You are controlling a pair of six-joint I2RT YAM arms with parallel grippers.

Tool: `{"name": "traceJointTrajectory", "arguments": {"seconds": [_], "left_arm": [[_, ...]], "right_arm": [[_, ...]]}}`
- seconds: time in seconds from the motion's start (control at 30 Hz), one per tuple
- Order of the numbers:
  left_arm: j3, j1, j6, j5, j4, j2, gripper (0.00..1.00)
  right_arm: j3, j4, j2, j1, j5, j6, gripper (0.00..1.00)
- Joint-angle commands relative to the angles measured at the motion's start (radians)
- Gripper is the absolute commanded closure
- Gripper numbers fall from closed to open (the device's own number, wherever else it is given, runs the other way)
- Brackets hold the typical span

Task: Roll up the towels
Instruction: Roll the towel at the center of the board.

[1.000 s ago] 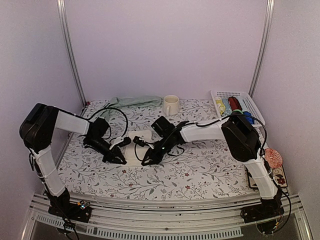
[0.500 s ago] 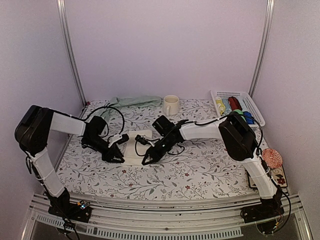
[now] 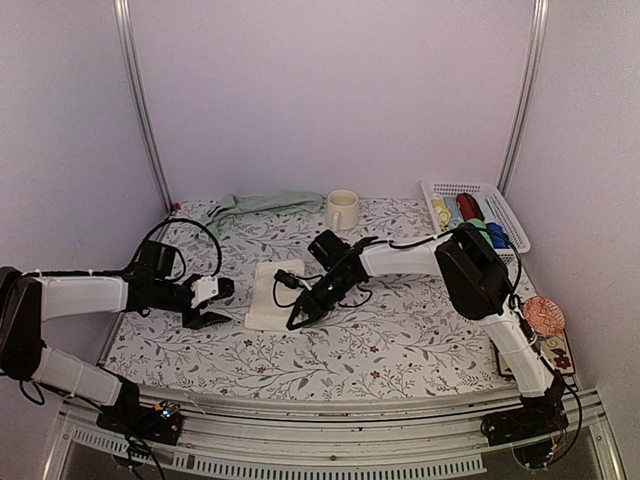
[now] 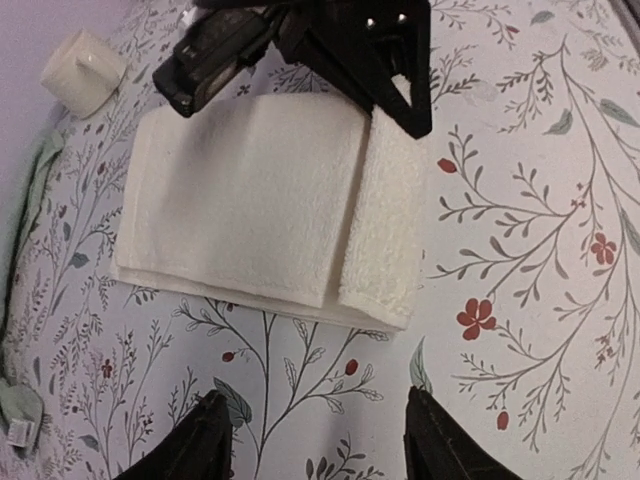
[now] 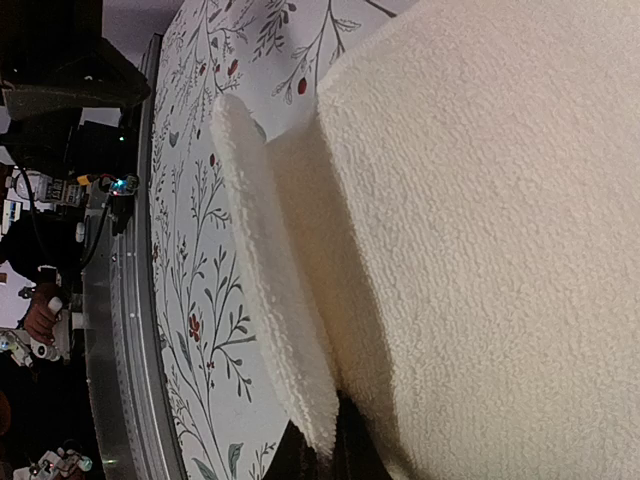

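A cream towel [image 3: 270, 296] lies folded on the flowered tablecloth, and its near right edge is turned over into a narrow strip [image 4: 385, 225]. My right gripper [image 3: 296, 319] is shut on that turned edge; in the right wrist view the dark fingers [image 5: 325, 455] pinch the towel's flap [image 5: 270, 300]. My left gripper [image 3: 211, 313] is open, low over the cloth a little to the left of the towel. In the left wrist view its gap [image 4: 320, 445] holds nothing and the cream towel [image 4: 245, 195] lies ahead of it. A pale green towel [image 3: 265, 202] lies crumpled at the back left.
A cream mug [image 3: 342, 210] stands at the back centre. At the back right stands a white basket [image 3: 497, 204] with several coloured things in it. A round pink object [image 3: 547, 315] lies at the right table edge. Metal posts rise at both back corners.
My left gripper has let go of the cream towel, opened, and drawn back to the left. The right gripper has stayed shut on the towel's turned edge.
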Motion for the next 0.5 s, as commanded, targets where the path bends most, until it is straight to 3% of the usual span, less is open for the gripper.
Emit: {"name": "traceJointTrajectory", "arguments": {"seconds": [0.0, 0.23, 0.47], "left_arm": [[-0.124, -0.001, 0.284, 0.043, 0.154, -0.121, 0.4], [-0.263, -0.127, 0.518, -0.072, 0.26, -0.23, 0.4], [-0.262, -0.242, 0.565, -0.241, 0.34, -0.132, 0.43]], "right_arm": [[0.019, -0.055, 0.047, -0.017, -0.018, 0.043, 0.96], [0.031, -0.053, 0.05, -0.019, -0.03, 0.071, 0.96], [0.072, -0.079, 0.078, -0.019, -0.034, 0.075, 0.96]]}}
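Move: The towel's narrow folded strip along its near edge has its middle about 11 cm right of the left hand, 1 cm back and 5 cm below. The bulk of the towel is about 5 cm farther out, also 11 cm to the right. Farther ahead, the green towel is some 33 cm out and 4 cm right, the mug some 28 cm out and 25 cm right. From the right hand, the strip's middle is about 4 cm left, level with it. The left hand, empty and held open, draws back about 5 cm towards the robot's base and then drifts a couple of centimetres right and slightly down, coming round off the left end of the folded strip to its near side, while the wrist rolls clockwise some 40 degrees about the line of its fingers, which go on slanting down to the right. The right hand stays in place near the strip's right end and keeps its closed fingers pinched on the cloth, holding the fold against any shift. ##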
